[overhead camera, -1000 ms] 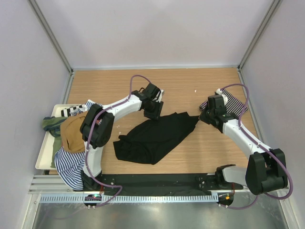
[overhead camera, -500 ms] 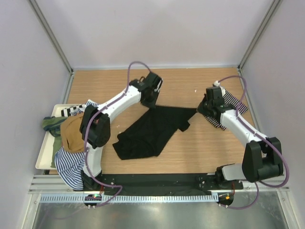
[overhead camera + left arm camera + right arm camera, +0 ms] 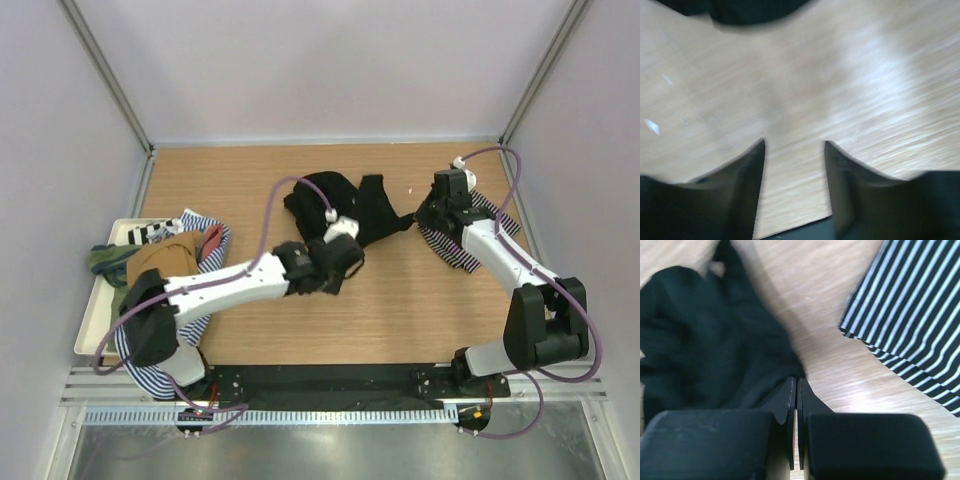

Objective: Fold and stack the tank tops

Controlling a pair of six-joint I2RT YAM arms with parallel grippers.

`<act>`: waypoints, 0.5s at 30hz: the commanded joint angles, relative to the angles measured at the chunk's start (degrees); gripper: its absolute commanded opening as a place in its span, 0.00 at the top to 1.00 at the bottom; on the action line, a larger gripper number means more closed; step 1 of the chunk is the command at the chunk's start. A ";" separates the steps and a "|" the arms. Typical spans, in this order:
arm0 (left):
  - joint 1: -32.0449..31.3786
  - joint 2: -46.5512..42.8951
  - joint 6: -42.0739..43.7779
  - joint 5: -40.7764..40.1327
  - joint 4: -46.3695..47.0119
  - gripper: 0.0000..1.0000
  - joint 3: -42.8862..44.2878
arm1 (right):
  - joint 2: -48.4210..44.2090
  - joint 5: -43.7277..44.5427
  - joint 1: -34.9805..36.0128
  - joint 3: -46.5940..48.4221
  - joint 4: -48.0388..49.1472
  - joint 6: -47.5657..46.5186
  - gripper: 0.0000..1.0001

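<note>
The plain black tank top [image 3: 345, 205] lies bunched at the far middle of the table, one corner stretched to the right. My right gripper [image 3: 422, 218] is shut on that corner; in the right wrist view the black cloth [image 3: 715, 340] ends at the pinched fingertips of the right gripper [image 3: 796, 382]. The finely black-and-white striped tank top [image 3: 472, 238] lies under the right arm and shows as the striped cloth [image 3: 912, 325] beside the gripper. My left gripper [image 3: 345, 262] hovers near the black top, open, the left gripper [image 3: 794, 143] over bare wood with only the black cloth [image 3: 750, 10] beyond it.
A white tray [image 3: 88, 335] at the left edge holds a heap of tops: tan [image 3: 160, 268], green [image 3: 104, 260], blue-and-white striped [image 3: 150, 352]. Grey walls close in the far and side edges. A black rail [image 3: 330, 382] runs along the near edge.
The left gripper let go of the black top and swung back toward the near middle. The black top was drawn far and bunched up. The right gripper shifted farther, still pinching its corner.
</note>
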 commanded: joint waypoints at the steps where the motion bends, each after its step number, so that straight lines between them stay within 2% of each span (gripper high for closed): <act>1: -3.60 2.94 -10.00 -2.12 9.15 0.43 -7.44 | 0.49 2.70 -0.61 -0.76 1.06 0.44 0.99; 4: -5.10 4.97 -11.76 -5.12 4.69 0.25 -5.97 | 0.05 2.53 -0.61 -1.02 1.23 0.71 0.99; 8: -3.00 3.13 -10.10 -6.19 2.99 0.20 -4.99 | -1.53 3.05 -0.62 -2.17 1.23 0.09 0.99; 10: 1.12 0.76 -8.69 -4.52 3.60 0.19 -5.78 | -2.41 4.19 -0.61 -3.30 0.62 -0.34 0.99; 15: 15.34 -1.80 -5.18 6.89 7.91 0.16 -7.89 | -5.93 7.00 -0.53 -6.82 0.97 -0.26 0.99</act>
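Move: The black tank top lies bunched with its middle about 15 cm ahead of the left hand, some 2 cm to its left and 10 cm below. From the right hand, already pinching the tank top's right corner, that middle is about 14 cm to the left, 3 cm ahead and 9 cm below. The striped pile lies some 11 cm to the right hand's right, 2 cm nearer the base and 9 cm lower. The black tank top's right corner stays pinched in the right hand's shut fingers, which ease it down, back and slightly right by about 4 cm in all. Empty, the left hand first dips some 9 cm and a little back, then swings forward and left while rising about half that, nearing the cloth's near side; its fingers spread wide and the wrist turns some 15 degrees counter-clockwise. ##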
